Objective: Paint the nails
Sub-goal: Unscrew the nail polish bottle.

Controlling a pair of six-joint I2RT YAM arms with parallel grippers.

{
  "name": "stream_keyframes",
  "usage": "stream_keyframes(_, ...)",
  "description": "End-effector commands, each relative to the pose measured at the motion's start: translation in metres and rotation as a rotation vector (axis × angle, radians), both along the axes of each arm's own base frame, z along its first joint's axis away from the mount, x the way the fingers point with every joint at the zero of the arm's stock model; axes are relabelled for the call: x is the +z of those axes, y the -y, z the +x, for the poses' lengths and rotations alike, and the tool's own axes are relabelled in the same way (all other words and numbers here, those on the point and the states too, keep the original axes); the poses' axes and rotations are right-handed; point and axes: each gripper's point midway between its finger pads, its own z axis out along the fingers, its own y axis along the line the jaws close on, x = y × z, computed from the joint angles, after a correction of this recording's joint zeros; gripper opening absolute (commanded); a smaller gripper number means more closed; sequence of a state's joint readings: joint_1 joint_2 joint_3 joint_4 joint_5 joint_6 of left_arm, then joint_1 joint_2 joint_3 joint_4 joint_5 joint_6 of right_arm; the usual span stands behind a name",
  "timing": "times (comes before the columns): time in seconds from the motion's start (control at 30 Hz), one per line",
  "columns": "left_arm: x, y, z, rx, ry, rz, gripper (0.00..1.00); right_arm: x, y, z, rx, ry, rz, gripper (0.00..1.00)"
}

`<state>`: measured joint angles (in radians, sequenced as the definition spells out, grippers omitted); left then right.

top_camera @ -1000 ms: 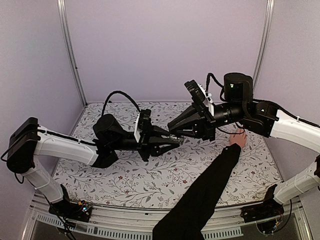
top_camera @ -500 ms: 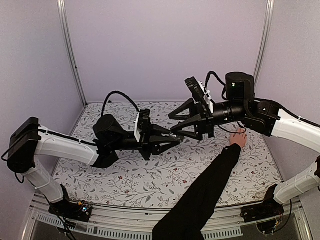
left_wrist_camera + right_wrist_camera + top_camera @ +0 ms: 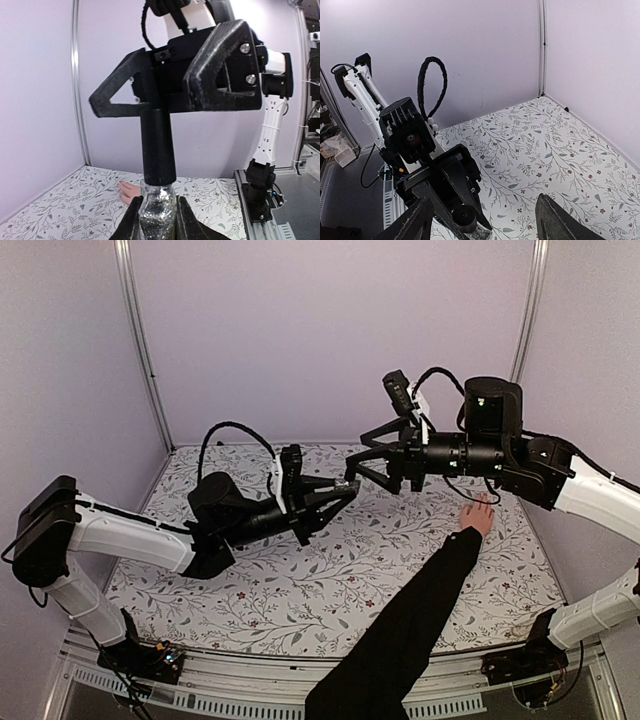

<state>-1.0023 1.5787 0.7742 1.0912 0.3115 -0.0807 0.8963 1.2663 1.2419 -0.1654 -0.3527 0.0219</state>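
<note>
A small glitter-filled bottle (image 3: 157,212) with a tall black cap (image 3: 157,145) stands upright between my left gripper's (image 3: 158,222) fingers, which are shut on its glass body. In the top view this gripper (image 3: 343,490) holds the bottle (image 3: 349,483) above the middle of the table. My right gripper (image 3: 360,458) faces it with its jaws wide open, one on each side of the cap (image 3: 465,216) and not touching it. A bare hand (image 3: 478,514) in a long black sleeve (image 3: 415,615) rests on the table at the right. Its nails are too small to make out.
The table (image 3: 330,580) has a white cloth printed with leaves and flowers. Lilac walls close in the back and both sides, with metal posts (image 3: 140,340) in the corners. The sleeved arm crosses the near right part of the table. The hand (image 3: 128,192) lies behind the bottle.
My right gripper was shut on the cap; it has opened wide and drawn back up and to the right. My left gripper has tilted upward with the bottle.
</note>
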Motion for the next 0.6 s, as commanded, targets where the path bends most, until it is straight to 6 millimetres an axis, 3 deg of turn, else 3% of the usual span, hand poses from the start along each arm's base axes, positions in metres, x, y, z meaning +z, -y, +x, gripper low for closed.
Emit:
stream_keyframes(0.0, -0.002, -0.01, 0.03, 0.195, -0.006, 0.013, 0.0, 0.006, 0.007, 0.021, -0.134, -0.068, 0.014, 0.69)
stream_keyframes(0.33, -0.025, 0.005, 0.05, 0.448, 0.034, 0.133, 0.0, -0.024, -0.007, 0.042, -0.202, -0.188, -0.012, 0.52)
stream_keyframes(0.57, -0.029, 0.006, 0.052, 0.493, 0.057, 0.152, 0.0, -0.034, -0.01, 0.046, -0.222, -0.243, -0.011, 0.41)
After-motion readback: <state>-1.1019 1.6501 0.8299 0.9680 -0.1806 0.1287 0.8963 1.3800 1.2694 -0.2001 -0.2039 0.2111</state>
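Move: The black cap of the nail polish bottle is just off the open right gripper's hand point: about 2 cm to its left, 1 cm back and 2 cm below. The clear glass body, already pinched in the left fingers, is some 6 cm below the right hand point, also 2 cm to its left and 1 cm back. From the left hand point the cap stands about 4 cm straight up. Bring the left gripper about 4.5 cm forward, then increasingly down as it goes, keeping its pinch on the glass body and turning the bottle some 25 degrees counter-clockwise. Take the right gripper along, forward then mostly down by about 4.5 cm, rolling it slightly and turning it a little clockwise, and close its wide-open fingers partway around the cap for a fresh grip. ##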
